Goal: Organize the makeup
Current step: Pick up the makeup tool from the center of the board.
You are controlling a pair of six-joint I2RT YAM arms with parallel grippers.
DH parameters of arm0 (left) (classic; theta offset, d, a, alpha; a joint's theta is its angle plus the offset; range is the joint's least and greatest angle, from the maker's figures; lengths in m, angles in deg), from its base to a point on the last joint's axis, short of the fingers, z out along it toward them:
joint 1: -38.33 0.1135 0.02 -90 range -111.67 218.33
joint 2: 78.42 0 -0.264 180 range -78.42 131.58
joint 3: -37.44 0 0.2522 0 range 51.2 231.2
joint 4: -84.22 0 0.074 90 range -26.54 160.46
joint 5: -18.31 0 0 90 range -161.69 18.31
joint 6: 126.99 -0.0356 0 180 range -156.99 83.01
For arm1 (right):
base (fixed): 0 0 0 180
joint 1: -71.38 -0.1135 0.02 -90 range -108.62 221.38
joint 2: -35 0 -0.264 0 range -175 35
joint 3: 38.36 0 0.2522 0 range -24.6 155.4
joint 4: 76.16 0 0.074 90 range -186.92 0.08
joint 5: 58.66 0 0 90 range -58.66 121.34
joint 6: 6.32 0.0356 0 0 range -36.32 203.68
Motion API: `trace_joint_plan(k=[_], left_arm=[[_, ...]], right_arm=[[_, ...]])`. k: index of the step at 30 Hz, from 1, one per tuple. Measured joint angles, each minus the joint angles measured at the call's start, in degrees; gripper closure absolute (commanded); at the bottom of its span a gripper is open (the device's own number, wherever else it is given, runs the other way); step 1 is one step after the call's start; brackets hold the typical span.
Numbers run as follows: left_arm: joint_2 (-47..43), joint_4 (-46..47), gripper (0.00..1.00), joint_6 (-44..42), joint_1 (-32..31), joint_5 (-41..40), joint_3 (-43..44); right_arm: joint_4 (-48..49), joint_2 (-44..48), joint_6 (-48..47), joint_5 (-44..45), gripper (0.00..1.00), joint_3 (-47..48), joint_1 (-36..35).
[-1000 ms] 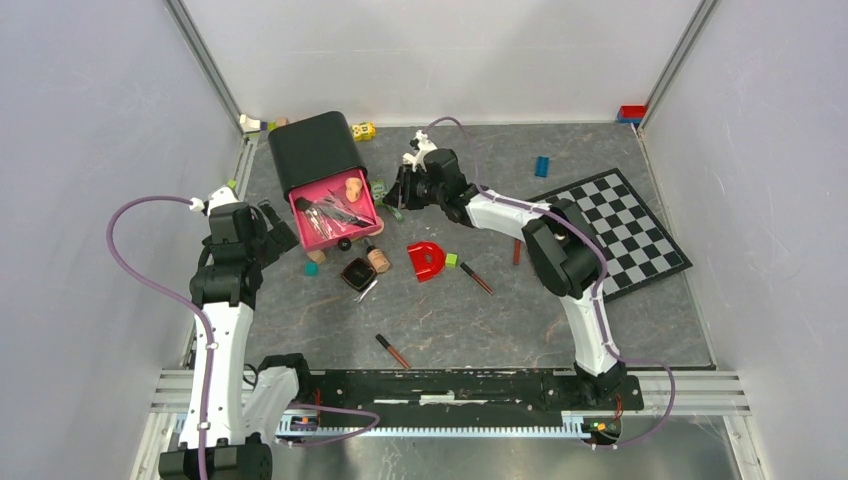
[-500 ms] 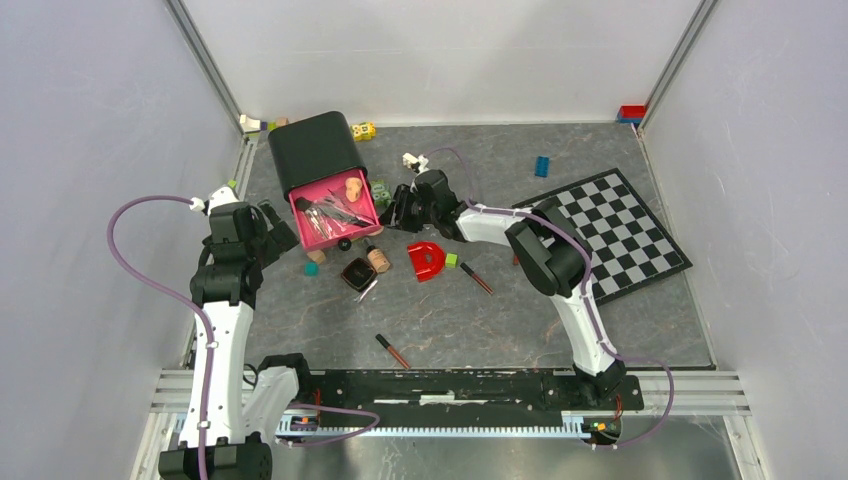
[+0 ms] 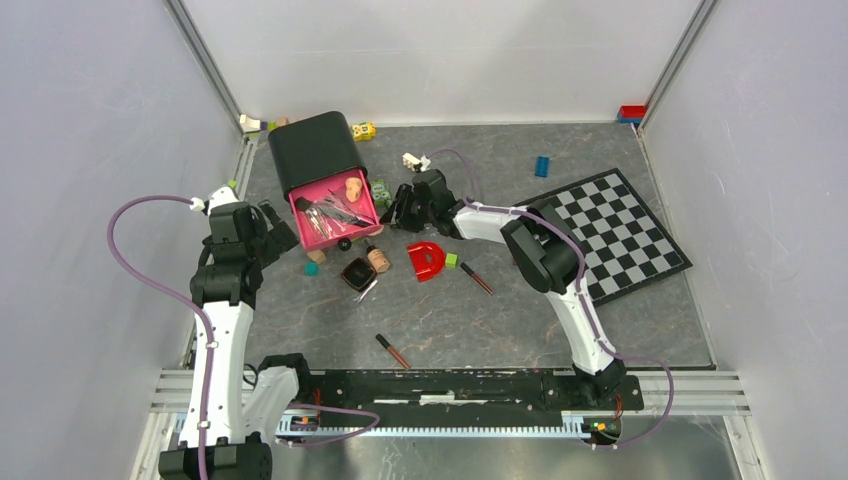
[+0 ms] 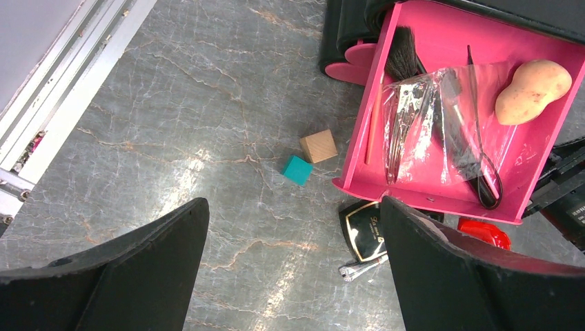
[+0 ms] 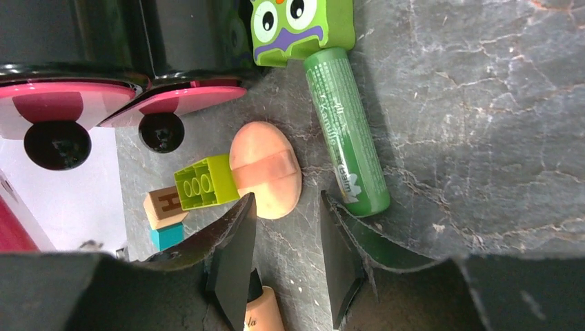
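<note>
My right gripper point(image 5: 286, 200) is open, low over the table just right of the pink drawer point(image 3: 335, 215). A peach sponge point(image 5: 265, 165) lies flat at its fingertips, its near edge showing between them, not gripped. A green tube point(image 5: 345, 131) lies beside the right finger, and a beige black-capped bottle point(image 5: 268, 310) shows under the left finger. The drawer point(image 4: 531, 162) holds a brush, a plastic bag, a black wand point(image 4: 483, 158) and another peach sponge point(image 4: 532, 83). A black compact point(image 4: 364, 227) lies before the drawer. My left gripper point(image 4: 293, 203) is open and empty, hovering left of the drawer.
Slim dark-red tubes point(image 3: 477, 278) point(image 3: 393, 350) lie on the table, with a red D-shaped piece point(image 3: 427, 260) between them and the drawer. A green monster toy point(image 5: 303, 27), a lime brick point(image 5: 203, 181), wooden and teal cubes point(image 4: 319, 146) crowd the drawer. A chessboard point(image 3: 615, 230) lies right.
My right gripper has come forward and down beside the drawer's right side, its jaws a little wider. The left arm has not moved.
</note>
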Motion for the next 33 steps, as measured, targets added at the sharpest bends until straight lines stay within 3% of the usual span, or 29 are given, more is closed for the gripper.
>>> trace_joint_plan(k=[15, 20, 28, 33], left_arm=[[0.0, 0.0, 0.0, 0.0, 0.0, 0.04, -0.02], [0.09, 0.02, 0.0, 0.0, 0.0, 0.66, -0.02], [0.11, 0.02, 0.0, 0.02, 0.0, 1.07, -0.02], [0.11, 0.02, 0.0, 0.02, 0.0, 1.07, -0.02]], right_arm=[[0.61, -3.58, 0.68, -0.72, 0.63, 4.46, -0.11], [1.09, -4.26, 0.74, -1.14, 0.73, 4.81, -0.11], [1.51, -4.83, 0.28, -1.57, 1.0, 4.79, -0.11], [3.87, -4.66, -0.59, -1.46, 1.0, 3.32, -0.11]])
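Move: The peach makeup puff lies close to the right hand: about 3 cm to its left, level with it fore and aft, and some 2 cm lower. The green tube lies roughly 4 cm ahead and 1 cm to the hand's right, the owl toy about 8 cm ahead and 2 cm left, and the foundation bottle some 7 cm back and 2 cm left. From the idle left hand, the puff is roughly 15 cm ahead, 22 cm right and 19 cm down. The right fingertips close on the near-right edge of the peach puff, beside its band, and pinch it, going from about half open to nearly shut. The hand first slides some 1.5 cm left and 1 cm forward towards the puff, then settles about 1 cm down as the fingers shut, its wrist barely turning. ##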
